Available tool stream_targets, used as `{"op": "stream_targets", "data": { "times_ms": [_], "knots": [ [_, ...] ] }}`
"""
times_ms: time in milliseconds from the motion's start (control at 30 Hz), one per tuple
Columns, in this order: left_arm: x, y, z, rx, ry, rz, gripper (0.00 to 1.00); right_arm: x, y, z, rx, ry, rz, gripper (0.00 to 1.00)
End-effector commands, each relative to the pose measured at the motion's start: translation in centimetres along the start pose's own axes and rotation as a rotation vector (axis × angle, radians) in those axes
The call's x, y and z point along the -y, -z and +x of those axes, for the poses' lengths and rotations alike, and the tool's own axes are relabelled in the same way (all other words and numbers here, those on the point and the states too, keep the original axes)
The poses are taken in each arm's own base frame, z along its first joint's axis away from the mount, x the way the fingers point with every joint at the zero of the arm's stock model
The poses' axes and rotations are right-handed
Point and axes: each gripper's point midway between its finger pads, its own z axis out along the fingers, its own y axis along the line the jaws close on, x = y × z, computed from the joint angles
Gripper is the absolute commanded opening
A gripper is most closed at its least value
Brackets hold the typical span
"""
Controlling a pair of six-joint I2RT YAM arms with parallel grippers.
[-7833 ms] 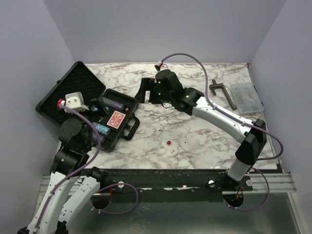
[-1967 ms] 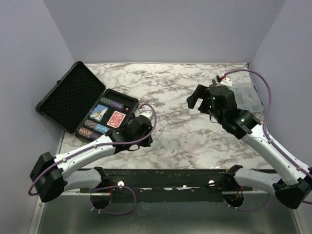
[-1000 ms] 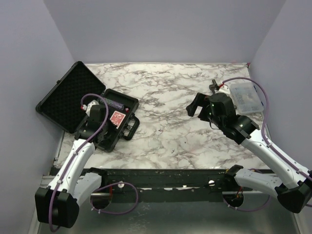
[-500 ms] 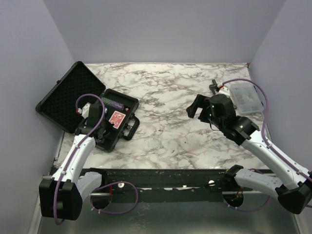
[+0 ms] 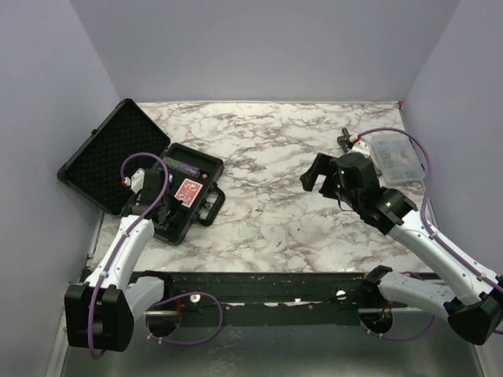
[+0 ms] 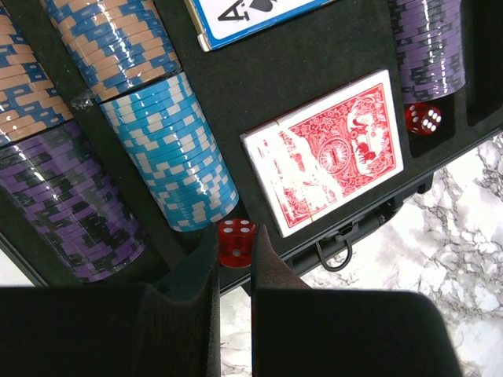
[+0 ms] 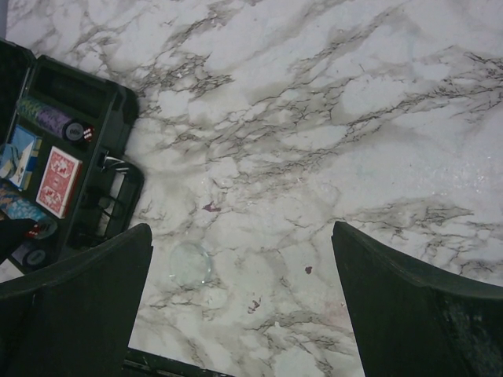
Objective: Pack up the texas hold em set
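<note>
The black case lies open at the left, its lid flat and lined with bumpy foam. Its tray holds rows of blue chips and purple chips, a red-backed card deck, a second deck and a red die. My left gripper hangs over the tray's near edge, shut on another red die pinched between its fingertips. My right gripper stands wide open above bare marble, holding nothing.
A clear plastic compartment box and a dark T-shaped clamp sit at the back right, behind my right arm. A small clear disc lies on the marble table right of the case's handle.
The red die that lay on the marble is now in my left gripper at the case. Over the last second the left arm shifted only slightly; the right arm stayed still.
</note>
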Motion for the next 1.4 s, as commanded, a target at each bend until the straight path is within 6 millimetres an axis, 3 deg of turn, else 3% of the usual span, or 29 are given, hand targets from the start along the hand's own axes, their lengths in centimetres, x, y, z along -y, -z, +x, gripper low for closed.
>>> {"op": "stream_targets", "data": {
  "times_ms": [0, 567, 1000, 1200, 1367],
  "knots": [
    [-1.2, -0.5, 0.8, -0.023, 0.006, -0.044, 0.00, -0.1, -0.1, 0.4, -0.011, -0.008, -0.012, 1.00],
    [-1.2, -0.2, 1.0, -0.024, -0.008, -0.018, 0.11, -0.7, -0.2, 0.2, -0.011, -0.009, -0.027, 1.00],
    [-1.1, 0.6, 0.0, 0.033, -0.016, 0.008, 0.73, -0.6, -0.1, 0.1, -0.012, -0.009, -0.027, 1.00],
    [0.1, 2.7, -1.1, 0.085, -0.069, 0.106, 0.83, -0.5, 0.0, 0.1, -0.011, -0.009, -0.025, 1.00],
    [1.7, 5.9, -2.0, 0.147, -0.133, 0.254, 0.98, -0.5, -0.2, 0.5, -0.022, -0.008, -0.026, 1.00]
  ]
}}
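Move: The left hand still pinches a red die just above the empty end of the light-blue chips' slot: that slot end is about 2 cm below and 1 cm back. The light-blue chips lie some 2 cm ahead and 4 cm left, the red card deck about 7 cm ahead and 4 cm right, the near purple chips 3 cm back and 8 cm left. From the idle right hand, the slot end is roughly 45 cm left, 4 cm back and 15 cm lower. Still pinching the red die, the left fingers ease about 1 cm down and slightly back into the slot end beside the light-blue chips, pause there and open wide to let go of it. The hand then lifts, quickening, some 4 cm straight up and clear of the case, the fingertips tilting up about 10 degrees. ##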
